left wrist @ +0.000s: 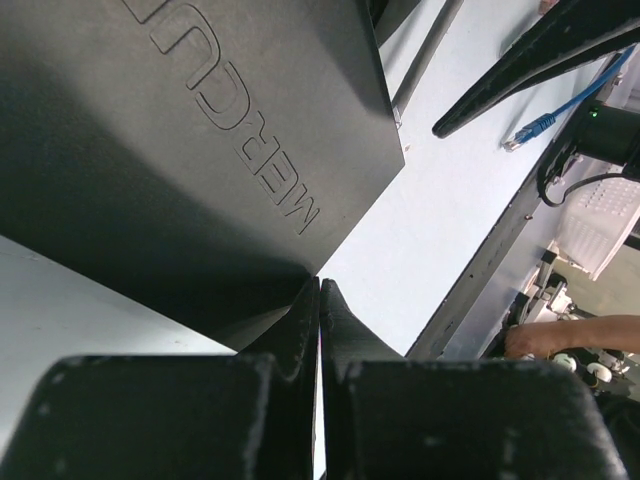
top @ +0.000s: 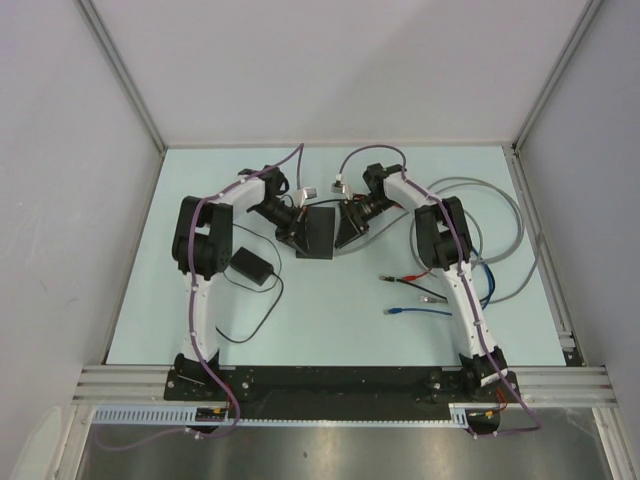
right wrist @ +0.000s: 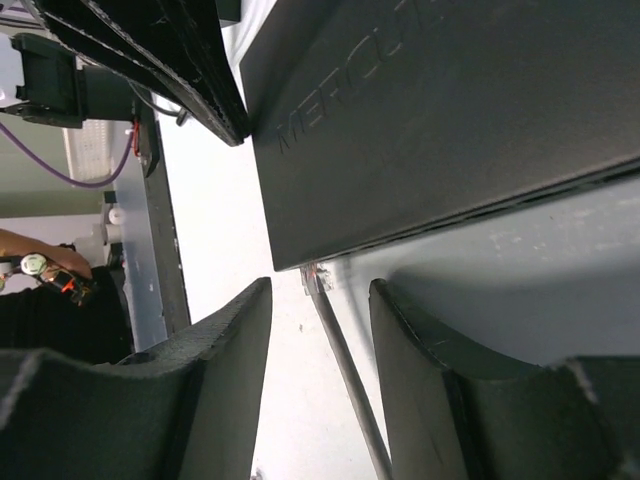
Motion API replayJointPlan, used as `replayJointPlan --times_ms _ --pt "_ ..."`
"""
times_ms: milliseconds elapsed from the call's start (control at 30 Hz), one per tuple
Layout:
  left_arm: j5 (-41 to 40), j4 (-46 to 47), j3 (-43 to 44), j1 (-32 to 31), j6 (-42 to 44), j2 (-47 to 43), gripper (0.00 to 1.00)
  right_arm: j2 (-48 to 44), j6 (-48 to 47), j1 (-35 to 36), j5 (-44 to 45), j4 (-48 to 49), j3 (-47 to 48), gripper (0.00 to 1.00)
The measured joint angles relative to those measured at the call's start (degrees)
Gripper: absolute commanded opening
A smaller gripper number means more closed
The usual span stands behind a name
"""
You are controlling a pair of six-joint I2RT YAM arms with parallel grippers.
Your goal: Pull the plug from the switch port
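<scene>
The switch [top: 318, 232] is a flat black box lying mid-table; its lettered top fills the left wrist view [left wrist: 200, 120] and the right wrist view [right wrist: 450, 120]. A clear plug [right wrist: 318, 277] on a grey cable [right wrist: 345, 370] sits in the switch's edge near one corner. My right gripper [right wrist: 322, 288] [top: 350, 225] stands open, one finger on each side of the plug and cable, touching neither. My left gripper [left wrist: 320, 285] [top: 292, 228] is shut with nothing between its fingers, its tips at the switch's opposite edge.
A small black power adapter [top: 250, 267] with a thin cord lies left of the switch. The grey cable [top: 500, 215] loops over the right side. A blue cable [top: 415, 312] and red-tipped leads [top: 405, 280] lie near the right arm. Grey walls enclose the table.
</scene>
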Motion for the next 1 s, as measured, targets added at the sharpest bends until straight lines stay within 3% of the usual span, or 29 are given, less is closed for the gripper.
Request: replayJointPlan --times_ms 433,1000 --pt "-0.42 -0.09 0.07 0.0 0.0 0.0 0.0 2.34 -2.01 0.68 -2.32 -3.54 1.64 0.41" --pt "-0.66 -0.31 0.24 0.0 0.04 0.02 0.0 2.71 -1.03 1.42 -0.26 -3.8 1.68 0.24"
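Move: The grey plug in the switch port sits at the near end of the switch's right side, about 2 cm back, 2 cm left and 2 cm below the right gripper. The middle of the switch lies some 2 cm ahead and 6 cm left of that gripper; the loose black plug is roughly 8 cm back and 8 cm right. From the left gripper, already shut at the switch's near left corner, the grey plug is about 8 cm right and 1 cm ahead. Ease the right gripper about 1.5 cm back and 1 cm down onto the grey plug, drifting slightly left, and draw its half-open fingers together to roughly a quarter open so that the tips straddle the plug right at the port. Keep the left gripper still and shut against the near left corner of the switch. ##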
